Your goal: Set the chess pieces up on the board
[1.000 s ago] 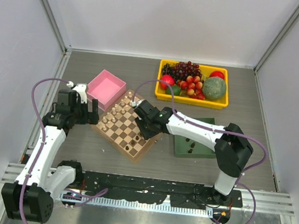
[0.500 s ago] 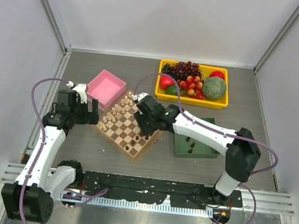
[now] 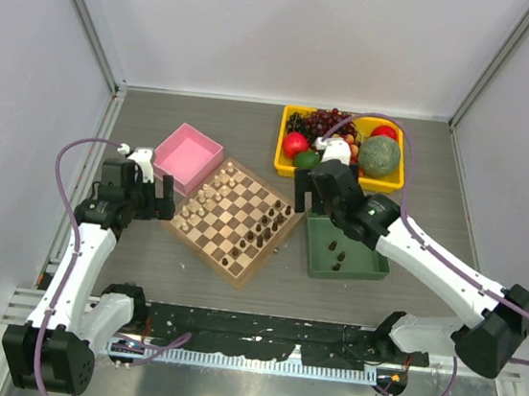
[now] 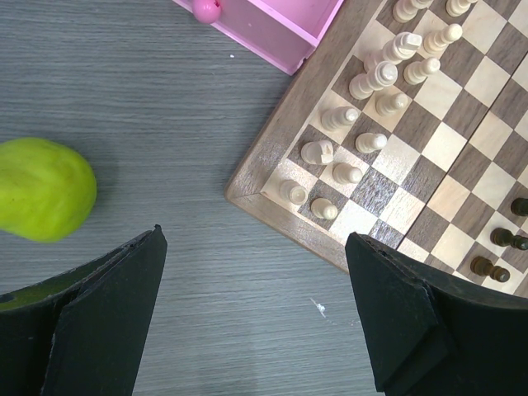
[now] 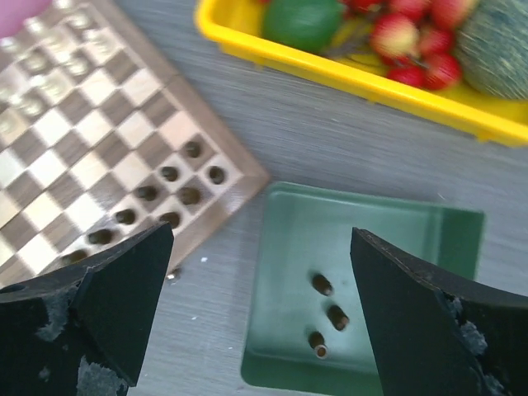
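Observation:
The board (image 3: 233,215) lies tilted between the arms. Cream pieces fill its left side and several dark chess pieces (image 3: 258,231) stand along its right edge. Three more dark pieces (image 3: 337,256) lie in the green tray (image 3: 368,265). My right gripper (image 3: 305,199) hangs open and empty over the gap between board and tray. In the right wrist view, the right gripper (image 5: 257,239) frames the tray (image 5: 388,239), its three pieces (image 5: 330,318) and the board's dark rows (image 5: 169,194). My left gripper (image 4: 253,239) is open over bare table beside the board's corner (image 4: 272,157).
A yellow bin (image 3: 382,184) of fruit stands behind the tray, close to the right wrist. A pink box (image 3: 187,158) sits at the board's far left corner. A yellow-green fruit (image 4: 41,198) lies on the table left of the left gripper.
My right gripper has pulled back from the board's right edge toward the tray and opened wide. The left arm has not moved.

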### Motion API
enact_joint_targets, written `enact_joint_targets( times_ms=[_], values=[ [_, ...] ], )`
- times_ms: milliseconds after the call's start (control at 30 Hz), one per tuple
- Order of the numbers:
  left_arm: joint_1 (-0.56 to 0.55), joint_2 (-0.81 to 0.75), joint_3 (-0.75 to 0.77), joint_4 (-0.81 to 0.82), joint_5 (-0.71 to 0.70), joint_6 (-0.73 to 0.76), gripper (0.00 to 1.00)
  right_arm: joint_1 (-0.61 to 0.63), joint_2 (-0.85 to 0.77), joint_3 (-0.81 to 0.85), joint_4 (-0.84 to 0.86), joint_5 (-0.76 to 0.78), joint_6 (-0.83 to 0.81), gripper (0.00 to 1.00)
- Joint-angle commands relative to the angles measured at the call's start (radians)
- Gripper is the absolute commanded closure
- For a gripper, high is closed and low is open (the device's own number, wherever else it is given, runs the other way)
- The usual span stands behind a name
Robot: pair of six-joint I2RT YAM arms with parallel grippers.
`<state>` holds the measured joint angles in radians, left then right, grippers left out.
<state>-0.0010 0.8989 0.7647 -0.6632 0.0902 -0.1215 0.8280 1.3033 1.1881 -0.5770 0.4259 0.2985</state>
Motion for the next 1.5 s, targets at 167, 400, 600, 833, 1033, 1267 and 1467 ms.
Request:
enact_joint_targets(
  times_ms=[167, 400, 600, 833, 1033, 1267, 1467],
  values=[
    [-0.004, -0.009, 0.036, 0.007, 0.0, 0.01, 0.01, -0.203, -0.182, -0.208, 0.046, 0.009, 0.284, 0.05],
    [-0.004, -0.009, 0.035, 0.011, 0.005, 0.01, 0.01, -0.308, -0.239, -0.295, 0.043, -0.162, 0.269, 0.05],
    [-0.004, 0.005, 0.038, 0.008, 0.008, 0.011, 0.01, -0.309, -0.161, -0.28, -0.066, -0.171, 0.211, 0.04],
    [-0.004, 0.006, 0.038, 0.005, -0.012, 0.011, 0.01, -0.31, -0.095, -0.323, -0.075, -0.229, 0.226, 0.05],
    [-0.004, 0.011, 0.039, 0.007, -0.004, 0.013, 0.01, -0.308, -0.046, -0.324, -0.069, -0.28, 0.202, 0.21],
    [-0.004, 0.006, 0.038, 0.007, -0.004, 0.013, 0.01, -0.306, -0.055, -0.294, -0.087, -0.227, 0.197, 0.34],
    [-0.004, 0.008, 0.039, 0.007, -0.006, 0.014, 0.01, -0.306, -0.127, -0.289, -0.092, -0.101, 0.241, 0.3]
  ],
)
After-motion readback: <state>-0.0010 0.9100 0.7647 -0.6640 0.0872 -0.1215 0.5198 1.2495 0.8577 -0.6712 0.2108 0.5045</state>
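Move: The three dark chess pieces left in the green tray are below the right hand, behind it and to its right: the outermost is about 5 cm back, 6 cm right and 18 cm down, the middle one some 7 back and 8 right, the innermost 10 back and 8 right. The dark piece on the board's corner is 1 cm ahead and 4 cm left. From the left hand, the outermost tray piece is about 40 cm right, 2 cm back and 11 cm below. Swing the open right gripper quickly away from the board's corner, about 10 cm to the right and already sinking, then take it mostly straight down and slightly back over the tray pieces, some 13 cm lower in all. Tip the fingers about 25 degrees further down, turn the hand clockwise, and narrow the opening to about two-thirds late on, still empty. ##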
